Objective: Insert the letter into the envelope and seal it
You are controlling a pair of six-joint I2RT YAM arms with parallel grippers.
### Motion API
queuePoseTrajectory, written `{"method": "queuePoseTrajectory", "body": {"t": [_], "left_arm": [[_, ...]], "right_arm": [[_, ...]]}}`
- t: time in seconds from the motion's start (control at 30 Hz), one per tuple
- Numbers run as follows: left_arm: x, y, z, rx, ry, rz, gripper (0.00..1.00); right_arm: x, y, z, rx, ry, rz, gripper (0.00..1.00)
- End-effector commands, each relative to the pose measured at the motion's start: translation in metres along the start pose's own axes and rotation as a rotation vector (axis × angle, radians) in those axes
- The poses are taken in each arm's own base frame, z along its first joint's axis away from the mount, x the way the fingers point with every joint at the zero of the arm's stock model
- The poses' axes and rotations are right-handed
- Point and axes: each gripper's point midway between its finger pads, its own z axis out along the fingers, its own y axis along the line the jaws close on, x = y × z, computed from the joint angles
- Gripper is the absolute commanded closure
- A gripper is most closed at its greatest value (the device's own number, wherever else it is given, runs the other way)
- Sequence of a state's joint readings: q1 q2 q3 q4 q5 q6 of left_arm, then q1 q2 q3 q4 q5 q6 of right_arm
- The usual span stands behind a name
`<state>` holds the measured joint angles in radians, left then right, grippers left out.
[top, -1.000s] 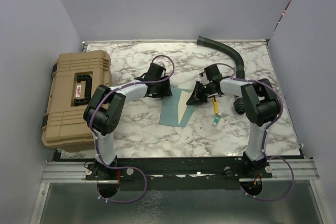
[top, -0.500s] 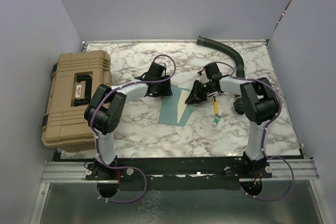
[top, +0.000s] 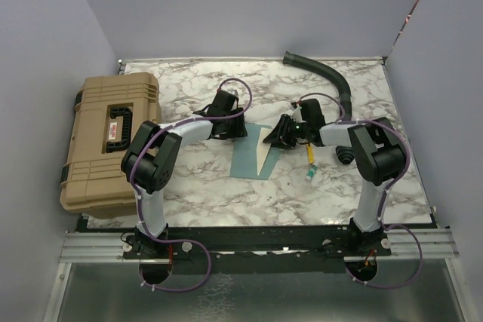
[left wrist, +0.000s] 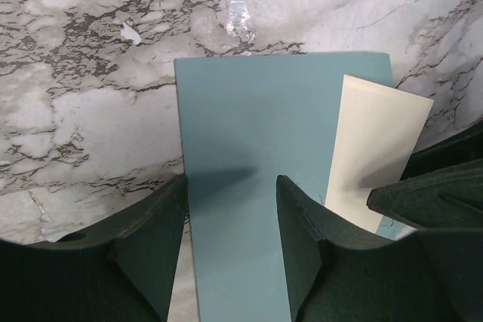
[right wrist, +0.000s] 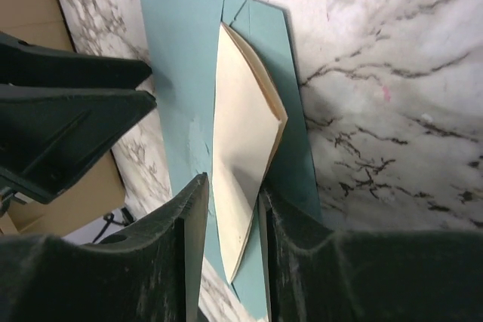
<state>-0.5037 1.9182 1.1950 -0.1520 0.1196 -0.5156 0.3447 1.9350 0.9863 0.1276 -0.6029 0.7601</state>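
The teal envelope (top: 246,162) lies flat on the marble table, and the tan letter (top: 268,154) rests on its right half, bowed up a little (right wrist: 241,111). My right gripper (top: 276,139) is at the letter's far right corner, open, with the sheet's edge loose between its jaws (right wrist: 232,186). Over the envelope's far edge my left gripper (top: 229,132) stands open, its fingers straddling the left part of the envelope (left wrist: 249,148) near its long edge (left wrist: 231,185). The letter (left wrist: 373,148) also shows in the left wrist view, to the right.
A tan toolbox (top: 109,141) sits off the table's left edge. A black hose (top: 324,73) curves along the back right. A yellow pen (top: 309,152), a small green item (top: 309,174) and a black part (top: 343,154) lie right of the envelope.
My right gripper's jaws have opened from shut, and the letter now lies loose between them. The right wrist has shifted slightly to the right and toward the front. The left arm has not moved.
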Motion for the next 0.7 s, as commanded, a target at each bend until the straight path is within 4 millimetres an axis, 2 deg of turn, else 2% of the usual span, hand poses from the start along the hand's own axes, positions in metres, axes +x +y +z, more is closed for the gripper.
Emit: {"method": "queuePoseTrajectory", "body": {"t": [0.0,0.1,0.27,0.37,0.53,0.67], "left_arm": [[0.061,0.035,0.014,-0.099,0.176,-0.022,0.47],[0.061,0.034,0.016,-0.091,0.176,-0.023,0.47],[0.059,0.034,0.018,-0.093,0.169,-0.022,0.47],[0.056,0.036,0.019,-0.104,0.158,-0.024,0.47],[0.049,0.037,0.02,-0.119,0.137,-0.024,0.47],[0.047,0.037,0.023,-0.117,0.137,-0.024,0.47]], "right_arm": [[-0.027,0.006,0.008,-0.059,-0.144,-0.002,0.64],[-0.03,0.01,0.013,-0.099,-0.151,0.006,0.68],[-0.031,0.008,0.018,-0.074,-0.119,0.03,0.99],[-0.024,0.0,0.019,-0.011,-0.056,0.048,1.0],[-0.002,-0.027,0.016,0.159,0.108,0.09,1.0],[0.003,-0.031,0.018,0.179,0.167,0.086,1.0]]}}
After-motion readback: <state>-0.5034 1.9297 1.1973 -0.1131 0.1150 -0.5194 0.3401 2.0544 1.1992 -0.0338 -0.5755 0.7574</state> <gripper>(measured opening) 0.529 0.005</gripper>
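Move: Just under the right hand's part-open fingers, about 2 cm down and 1 cm to the left, is the letter's middle; the envelope's middle is 4 cm left and 1 cm back. The yellow knife lies some 12 cm right and 1 cm back, the glue stick 13 cm right and 8 cm back. From the left hand, the envelope's middle is about 4 cm back, 3 cm right and 1 cm down, the letter's 4 cm back and 7 cm right. Sliding forward about 3.5 cm along the letter, the right hand rises slightly, shuts its part-open fingers completely on the letter's raised edge partway along, then carries on forward with that pinch, sinking a little at the end. The left hand stays nearly in place, half-open fingertips resting on the envelope by its left edge. ##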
